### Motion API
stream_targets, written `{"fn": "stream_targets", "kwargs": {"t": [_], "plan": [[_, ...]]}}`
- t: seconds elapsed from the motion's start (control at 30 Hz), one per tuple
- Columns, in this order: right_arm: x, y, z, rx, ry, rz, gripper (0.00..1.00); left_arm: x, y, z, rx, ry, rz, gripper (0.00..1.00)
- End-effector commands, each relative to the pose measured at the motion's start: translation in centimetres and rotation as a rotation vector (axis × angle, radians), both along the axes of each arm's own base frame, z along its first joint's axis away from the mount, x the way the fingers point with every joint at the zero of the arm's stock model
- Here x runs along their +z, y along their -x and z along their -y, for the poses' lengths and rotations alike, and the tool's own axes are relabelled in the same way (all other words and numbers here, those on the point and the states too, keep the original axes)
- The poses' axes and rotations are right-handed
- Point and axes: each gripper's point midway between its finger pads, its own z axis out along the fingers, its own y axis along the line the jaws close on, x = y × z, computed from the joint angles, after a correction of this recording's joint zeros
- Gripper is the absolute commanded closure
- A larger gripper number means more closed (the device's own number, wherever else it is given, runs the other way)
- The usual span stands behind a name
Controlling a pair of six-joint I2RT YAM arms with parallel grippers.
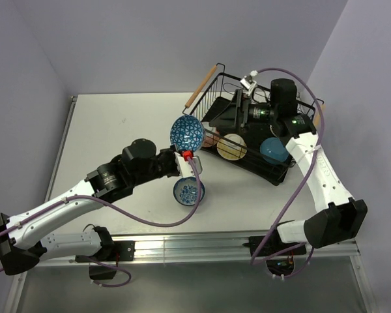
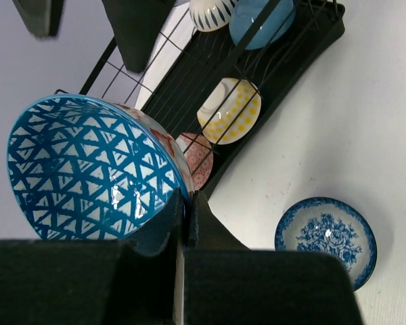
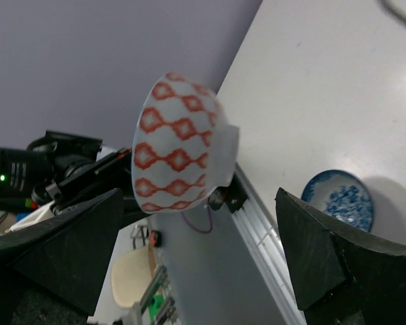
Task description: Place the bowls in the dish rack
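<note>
My left gripper (image 1: pixel 186 152) is shut on the rim of a bowl with blue triangles inside (image 1: pixel 186 132) and red diamonds outside (image 3: pixel 179 152), held tilted in the air just left of the dish rack (image 1: pixel 283 171). In the left wrist view the black fingers (image 2: pixel 203 223) pinch that rim (image 2: pixel 88 179) beside the rack (image 2: pixel 304 47). My right gripper (image 1: pixel 216 117) hangs open over the rack, nothing between its fingers (image 3: pixel 338 257). A blue floral bowl (image 1: pixel 189 191) sits on the table (image 2: pixel 327 237) below the held one.
Inside the rack stand a yellow dotted bowl (image 2: pixel 230 110), a pink one (image 2: pixel 197 157), a plain blue one (image 2: pixel 257 20) and a striped one (image 2: pixel 213 12). A wooden rod handle (image 1: pixel 201 87) sticks out at the rack's far left. Walls close the table's back and right.
</note>
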Motion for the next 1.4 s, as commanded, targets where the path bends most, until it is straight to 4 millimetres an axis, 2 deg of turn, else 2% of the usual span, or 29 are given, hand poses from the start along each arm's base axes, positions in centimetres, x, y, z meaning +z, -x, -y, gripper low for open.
{"fn": "stream_targets", "kwargs": {"t": [0.0,0.2,0.4,0.57,0.7,0.83,0.97,1.03,1.13,1.17,1.2,1.27,1.3,1.37], "plan": [[1.0,1.9,-2.1,0.066,-0.04,0.022,0.0,5.0,-0.1,0.5,0.003,0.167,0.063,1.0],[0.7,3.1,-4.1,0.122,-0.059,-0.001,0.0,5.0,0.2,0.8,-0.007,0.194,0.046,1.0],[0.3,3.2,-5.1,0.14,-0.07,-0.026,0.0,5.6,0.7,0.7,-0.024,0.226,0.034,1.0],[1.0,3.8,-5.8,0.183,-0.103,-0.008,0.01,5.6,1.0,0.7,-0.026,0.243,0.006,1.0],[0.6,4.1,-6.0,0.199,-0.106,-0.023,0.04,5.8,1.2,0.9,-0.032,0.26,-0.01,1.0],[0.8,4.4,-6.0,0.212,-0.119,-0.038,0.14,5.8,1.0,0.9,-0.024,0.261,-0.006,1.0],[0.2,4.8,-6.0,0.224,-0.122,-0.079,0.18,5.9,0.9,0.9,-0.025,0.259,0.0,1.0],[0.0,5.0,-5.9,0.233,-0.125,-0.1,0.19,5.7,0.9,1.0,-0.027,0.252,0.002,1.0],[-0.2,5.2,-5.9,0.244,-0.127,-0.107,0.12,5.7,1.0,0.9,-0.03,0.251,0.007,1.0],[-0.2,5.2,-5.9,0.246,-0.127,-0.105,0.13,5.7,1.0,1.0,-0.033,0.249,0.003,1.0],[-0.1,5.2,-5.9,0.245,-0.127,-0.103,0.16,5.5,1.0,1.0,-0.033,0.246,0.003,1.0],[-0.2,5.3,-6.0,0.251,-0.131,-0.111,0.28,5.6,1.0,1.0,-0.032,0.246,0.007,1.0],[-0.1,5.2,-6.0,0.253,-0.134,-0.106,0.4,5.6,0.9,1.0,-0.032,0.245,0.008,1.0],[0.1,5.2,-6.0,0.257,-0.137,-0.099,0.55,5.6,0.8,1.0,-0.029,0.244,0.008,1.0]]}}
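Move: The red-diamond bowl, tilted in the air in the left hand's pinch, has its middle about 10 cm to the right hand's left and 6 cm back, roughly level with it. Beneath the right hand, some 26 cm down in the rack, lie the pink bowl 3 cm to its left and the yellow-dotted bowl 6 cm right and 4 cm back. From the left hand, the held bowl's middle is about 6 cm ahead and 1 cm right; the blue flower bowl sits 9 cm back, 1 cm right and 26 cm below. The right hand, fingers wide open, reaches about 6 cm left and 4 cm back to the held bowl, quickly at first and then easing in, turning some 10 degrees counter-clockwise so that one finger comes over the mouth and the other behind the foot. Once there it closes by about a quarter and pinches the bowl between rim and foot, while the left hand keeps its grip on the rim and stays almost in place, tilting slightly. ##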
